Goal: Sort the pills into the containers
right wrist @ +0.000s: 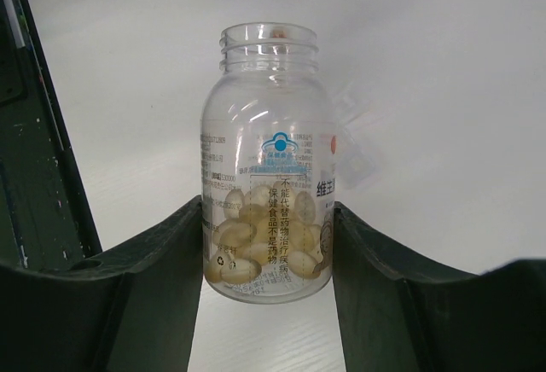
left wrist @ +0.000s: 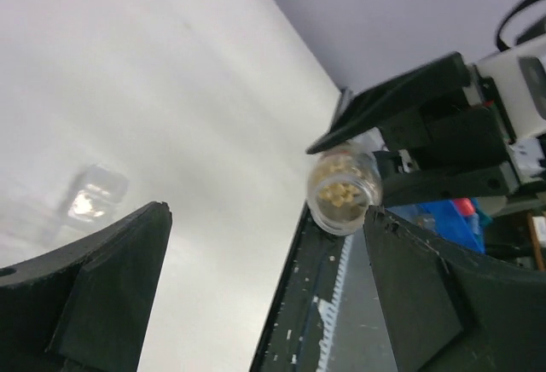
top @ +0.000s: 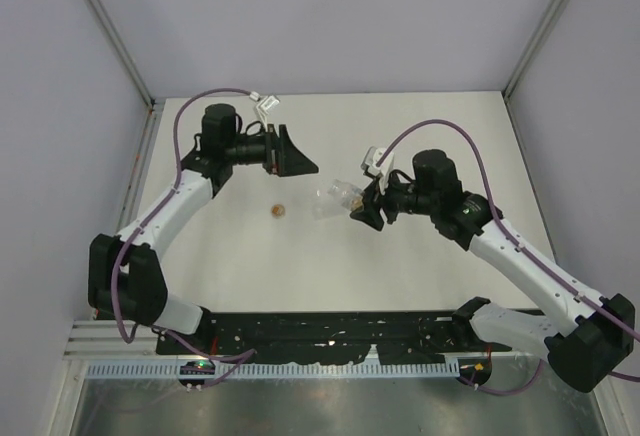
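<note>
My right gripper [right wrist: 267, 210] is shut on a clear container [right wrist: 269, 159], held with its open mouth pointing away from the wrist; pale tan pills [right wrist: 264, 244] lie heaped at its base. From above, this container [top: 334, 199] sticks out to the left of the right gripper [top: 362, 206], well above the table. The left wrist view looks into its mouth [left wrist: 343, 188]. My left gripper [top: 295, 151] stands open and empty, higher and to the left. A small orange-brown item [top: 279, 210] rests on the table below it; whether it is a pill or a container I cannot tell.
A blurred clear object [left wrist: 94, 194] lies on the white table [top: 420, 276] beyond the left finger [left wrist: 128, 252]. Grey walls close in the table at the back and on both sides. A black base rail [top: 330, 326] runs along the near edge.
</note>
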`<action>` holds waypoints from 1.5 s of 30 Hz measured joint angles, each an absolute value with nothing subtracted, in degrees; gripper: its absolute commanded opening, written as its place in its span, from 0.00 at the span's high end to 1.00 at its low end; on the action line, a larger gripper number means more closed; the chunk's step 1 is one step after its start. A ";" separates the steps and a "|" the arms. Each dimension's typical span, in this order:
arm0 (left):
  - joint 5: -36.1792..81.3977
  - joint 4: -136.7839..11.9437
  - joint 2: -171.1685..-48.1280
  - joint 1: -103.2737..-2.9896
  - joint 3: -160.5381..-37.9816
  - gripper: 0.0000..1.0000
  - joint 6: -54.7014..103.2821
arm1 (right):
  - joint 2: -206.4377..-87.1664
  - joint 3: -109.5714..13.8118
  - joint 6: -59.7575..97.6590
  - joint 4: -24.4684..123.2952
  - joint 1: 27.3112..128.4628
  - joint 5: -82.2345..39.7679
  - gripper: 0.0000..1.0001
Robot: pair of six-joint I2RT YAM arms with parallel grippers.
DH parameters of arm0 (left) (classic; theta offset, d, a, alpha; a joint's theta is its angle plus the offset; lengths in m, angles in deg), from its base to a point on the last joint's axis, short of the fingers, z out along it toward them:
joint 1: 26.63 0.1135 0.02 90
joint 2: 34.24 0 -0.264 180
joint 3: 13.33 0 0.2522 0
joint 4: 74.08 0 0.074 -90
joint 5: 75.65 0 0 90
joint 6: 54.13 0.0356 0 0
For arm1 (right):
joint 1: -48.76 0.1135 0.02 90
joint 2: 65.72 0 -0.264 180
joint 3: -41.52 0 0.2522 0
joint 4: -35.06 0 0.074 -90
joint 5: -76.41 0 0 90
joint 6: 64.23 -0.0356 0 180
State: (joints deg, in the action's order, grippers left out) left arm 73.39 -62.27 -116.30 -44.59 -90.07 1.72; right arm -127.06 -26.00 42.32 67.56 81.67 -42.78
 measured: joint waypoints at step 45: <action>46.93 -15.52 -155.62 -51.43 -124.47 0.43 39.03 | -123.50 -21.08 43.24 68.78 78.15 -46.39 0.94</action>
State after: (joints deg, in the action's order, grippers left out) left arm 46.93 -15.52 -155.62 -51.43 -124.47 39.03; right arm -123.50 -21.08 43.24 68.78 78.15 -46.39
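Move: The clear pill box lies on the table some 7 cm ahead of my left hand, 4 cm to its right and about 26 cm below. From the same hand, the round cap lies roughly 6 cm ahead, 8 cm left and just as low, and the middle of the pill bottle I hold in my right hand is about 3 cm back, 10 cm right and 4 cm lower. From my right hand the box is about 12 cm ahead, 9 cm left and 22 cm down. I plunge my left hand some 20 cm down and 7 cm forward to the pill box, tipping the fingers from nearly level to steeply down, some 40 degrees, and narrowing them from wide open to about half. I stop just above the box, not touching it. My right hand keeps its grip on the bottle and eases it a couple of centimetres down and right, away from the box. ##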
